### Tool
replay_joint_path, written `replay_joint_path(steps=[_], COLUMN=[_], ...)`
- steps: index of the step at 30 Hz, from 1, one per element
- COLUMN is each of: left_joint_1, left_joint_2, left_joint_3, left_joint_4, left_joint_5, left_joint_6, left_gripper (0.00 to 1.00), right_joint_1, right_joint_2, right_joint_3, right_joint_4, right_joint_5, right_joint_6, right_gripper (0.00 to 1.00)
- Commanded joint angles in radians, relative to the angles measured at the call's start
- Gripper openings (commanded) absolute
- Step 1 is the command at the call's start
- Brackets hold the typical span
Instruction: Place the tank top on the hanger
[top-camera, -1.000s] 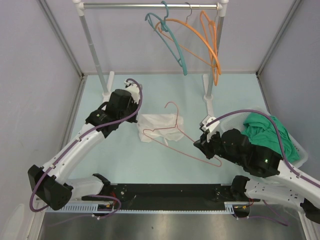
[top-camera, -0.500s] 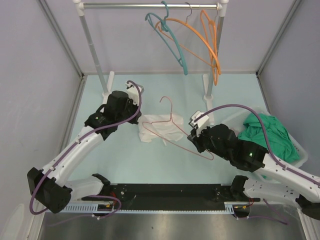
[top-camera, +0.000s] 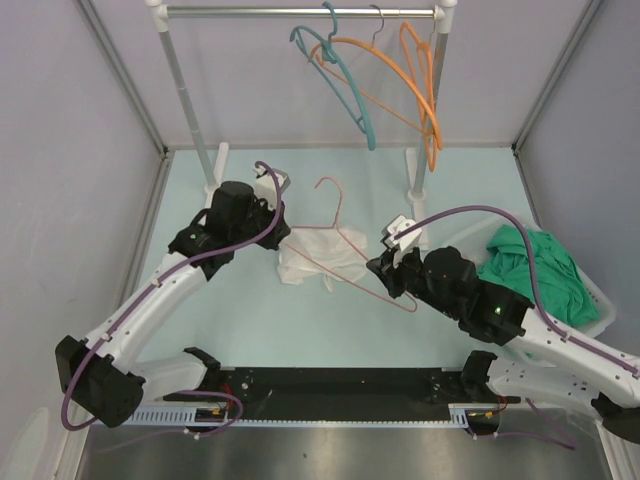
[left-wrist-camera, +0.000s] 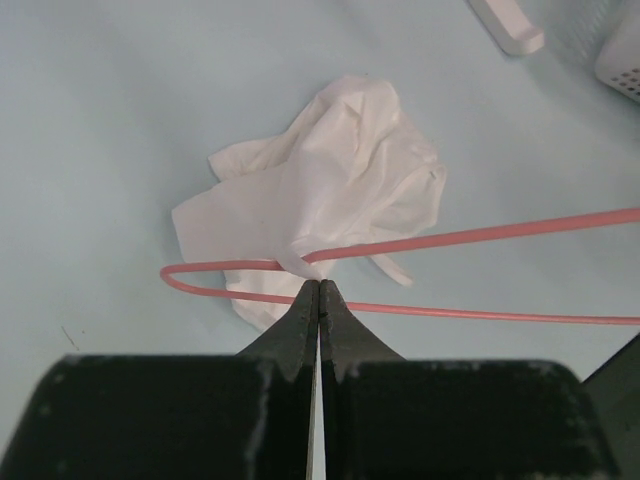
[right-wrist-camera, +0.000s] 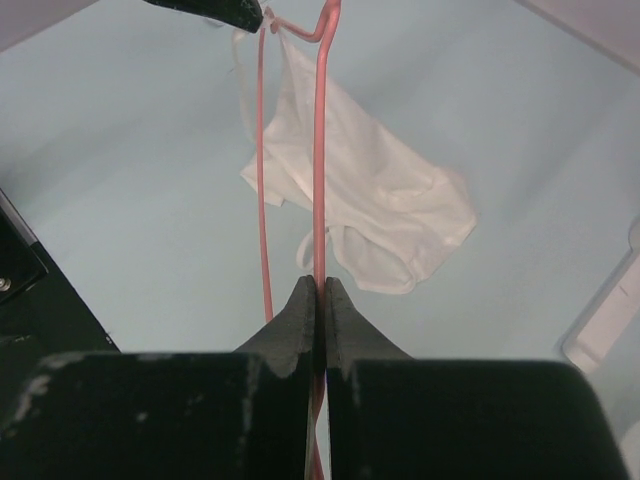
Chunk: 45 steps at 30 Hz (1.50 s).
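The white tank top (top-camera: 322, 258) lies crumpled on the pale table, also seen in the left wrist view (left-wrist-camera: 330, 190) and the right wrist view (right-wrist-camera: 375, 205). The pink hanger (top-camera: 350, 240) hangs tilted over it, hook pointing to the far side. My right gripper (top-camera: 380, 266) is shut on one of the hanger's wires (right-wrist-camera: 320, 180), fingertips together (right-wrist-camera: 320, 284). My left gripper (top-camera: 281, 228) is shut (left-wrist-camera: 318, 286) on a narrow strap of the tank top, which rises from the cloth and crosses the hanger's rounded end (left-wrist-camera: 175, 278).
A clothes rail at the back carries a teal hanger (top-camera: 340, 80) and orange hangers (top-camera: 425, 95). Its white feet (top-camera: 416, 195) stand on the table. A white bin (top-camera: 590, 290) with a green garment (top-camera: 530, 262) sits at the right.
My right gripper has carried the hanger left and away from me, over the tank top. The left gripper has shifted slightly with the strap, bunching the cloth.
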Motion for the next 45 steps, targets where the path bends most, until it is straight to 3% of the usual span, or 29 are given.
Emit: replay_joint_path(steps=[1,7,9,13,14,17,22,29,35,45], left_joint_1=[0.007,0.007,0.008,0.01,0.01,0.013,0.02,0.028,0.037,0.053], left_joint_2=[-0.039,-0.045,-0.056,-0.074,-0.079,-0.102,-0.157,-0.247,-0.289,-0.352], left_joint_3=[0.029,0.023,0.02,0.028,0.029,0.032,0.045,0.034,0.002,0.014], left_joint_4=[0.042,0.03,0.03,0.036,0.036,0.041,0.052,0.087,0.088,0.145], left_joint_5=[0.098,0.043,0.029,0.016,0.008,-0.004,0.008,0.206,0.126,0.126], left_joint_6=[-0.009,0.004,0.007,0.012,0.012,0.014,0.053,0.169,0.161,0.165], left_gripper=[0.0,0.04,0.18,0.6,0.76,0.91,0.94,0.94,0.94,0.95], right_joint_1=[-0.03,-0.102,-0.128,-0.162,-0.168,-0.187,-0.236,-0.315,-0.356,-0.371], right_joint_2=[-0.026,-0.053,-0.064,-0.084,-0.089,-0.104,-0.112,-0.132,-0.145,-0.176], right_joint_3=[-0.014,-0.026,-0.03,-0.041,-0.043,-0.055,-0.069,-0.086,-0.13,-0.158], right_joint_4=[0.11,0.12,0.123,0.133,0.135,0.143,0.164,0.216,0.317,0.5], right_joint_5=[-0.036,-0.123,-0.151,-0.22,-0.22,-0.268,-0.364,-0.496,-0.562,-0.621], right_joint_6=[-0.01,-0.01,-0.01,0.005,0.008,0.013,0.019,0.025,0.057,0.104], right_gripper=[0.0,0.0,0.0,0.0,0.0,0.0,0.0,0.0,0.0,0.0])
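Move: From the left hand, which pinches the tank top's strap, the hanger's left shoulder lies only some 2 cm ahead and 1 cm to the right, just below. The tank top's body lies about 9 cm ahead, 8 cm right and 20 cm lower; the hook's neck is roughly 11 cm right and 2 cm ahead. From the right hand, holding the hanger's other side, that shoulder is about 9 cm ahead and 17 cm left; the tank top's body is 17 cm ahead, 9 cm left, 24 cm lower. Nearly in place, the left hand spreads its shut fingers wide and lets go of the strap at the hanger's shoulder, then rises about 11 cm and eases back some 4 cm, its fingertips tipping up. The right hand keeps its pinch on the hanger, lifts roughly 4 cm and rolls and turns counter-clockwise, close to 20 degrees in all, raising the hanger's far end. ##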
